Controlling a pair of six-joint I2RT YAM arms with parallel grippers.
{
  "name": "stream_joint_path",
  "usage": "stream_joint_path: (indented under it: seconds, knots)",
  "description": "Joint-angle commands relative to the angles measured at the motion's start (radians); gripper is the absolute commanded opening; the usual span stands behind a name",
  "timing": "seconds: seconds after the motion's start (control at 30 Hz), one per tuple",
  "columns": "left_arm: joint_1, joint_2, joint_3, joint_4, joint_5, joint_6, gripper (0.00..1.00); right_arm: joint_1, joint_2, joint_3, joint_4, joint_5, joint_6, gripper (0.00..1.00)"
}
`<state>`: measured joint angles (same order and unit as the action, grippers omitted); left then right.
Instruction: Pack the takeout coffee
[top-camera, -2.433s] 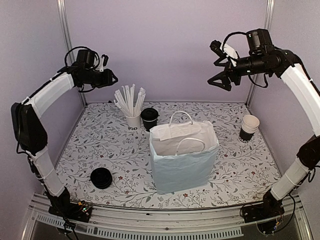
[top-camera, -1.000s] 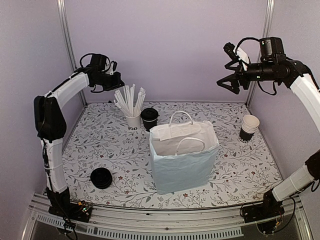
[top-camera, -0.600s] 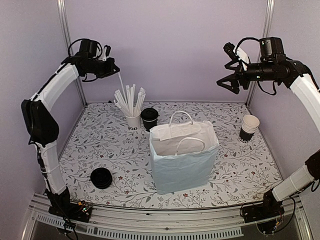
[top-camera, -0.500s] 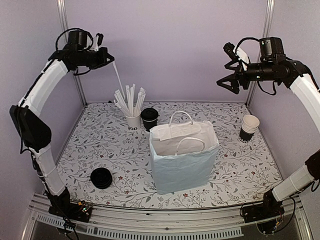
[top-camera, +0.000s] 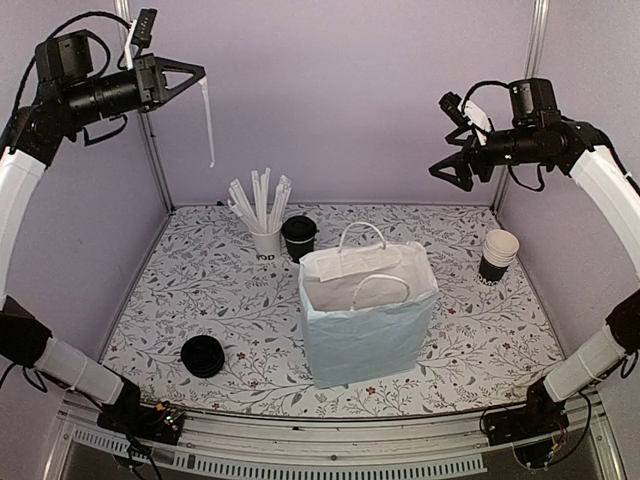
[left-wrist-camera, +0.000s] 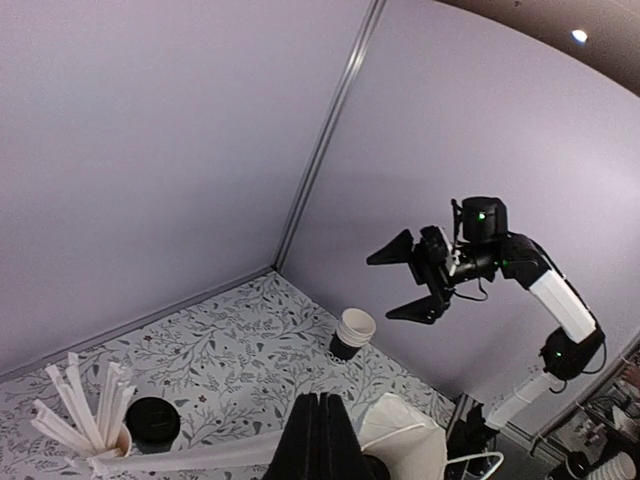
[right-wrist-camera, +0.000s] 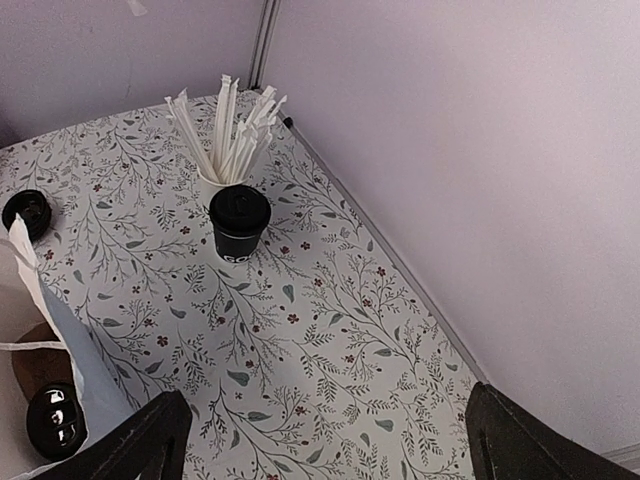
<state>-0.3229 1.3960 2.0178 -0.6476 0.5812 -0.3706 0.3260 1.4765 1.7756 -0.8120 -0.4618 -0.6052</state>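
The takeout coffee (top-camera: 298, 238), a small black cup with a black lid, stands on the table behind the white paper bag (top-camera: 366, 312) and next to the cup of wrapped straws (top-camera: 264, 228). It also shows in both wrist views, as the takeout coffee (right-wrist-camera: 238, 222) and the takeout coffee (left-wrist-camera: 153, 422). My left gripper (top-camera: 202, 73) is high at the back left, shut on a white wrapped straw (top-camera: 209, 125) that hangs down from it. My right gripper (top-camera: 441, 136) hovers high at the back right, open and holding nothing.
A stack of unlidded white and black cups (top-camera: 498, 256) stands at the right. A low pile of black lids (top-camera: 203, 356) lies at the front left. A dark shiny round thing (right-wrist-camera: 52, 420) shows inside the bag. The purple walls are close behind both grippers.
My left gripper has risen up and to the left, drawing one wrapped straw out of the straw cup. The right arm has barely shifted.
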Motion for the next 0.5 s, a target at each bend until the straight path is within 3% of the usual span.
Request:
stream_joint_path:
  seconds: [0.0,0.27,0.47]
  knots:
    - [-0.097,-0.039,-0.101,0.054,0.152,-0.077,0.00,-0.007,0.024,-0.034,0.018,0.044,0.010,0.99]
    - [-0.254,-0.109,-0.257,0.221,0.249,-0.224,0.00,-0.007,0.054,-0.071,0.026,0.067,0.013,0.99]
    - [-0.367,-0.109,-0.314,0.244,0.220,-0.245,0.00,-0.007,0.061,-0.095,0.031,0.068,0.012,0.99]
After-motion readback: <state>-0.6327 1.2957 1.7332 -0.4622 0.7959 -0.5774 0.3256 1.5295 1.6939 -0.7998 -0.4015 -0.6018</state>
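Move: The left hand holds a wrapped straw, high up. The bag stands about 12 cm back, 29 cm to the right and 44 cm below. The black-lidded cup is roughly 23 cm ahead, 13 cm right and 50 cm below; the straw cup is about 24 cm ahead, 4 cm right. The stacked lids lie some 13 cm back, 6 cm left, on the table. From the right hand, the bag is about 17 cm back, 15 cm left and 27 cm below. Keeping the straw pinched by one end in shut fingers, the left hand sweeps back and to the right by about 14 cm, sinking slightly, towards the bag; the wrist turns some 30 degrees clockwise and tips down a little. The right hand, wide open and empty, sinks about 5 cm and edges forward. ##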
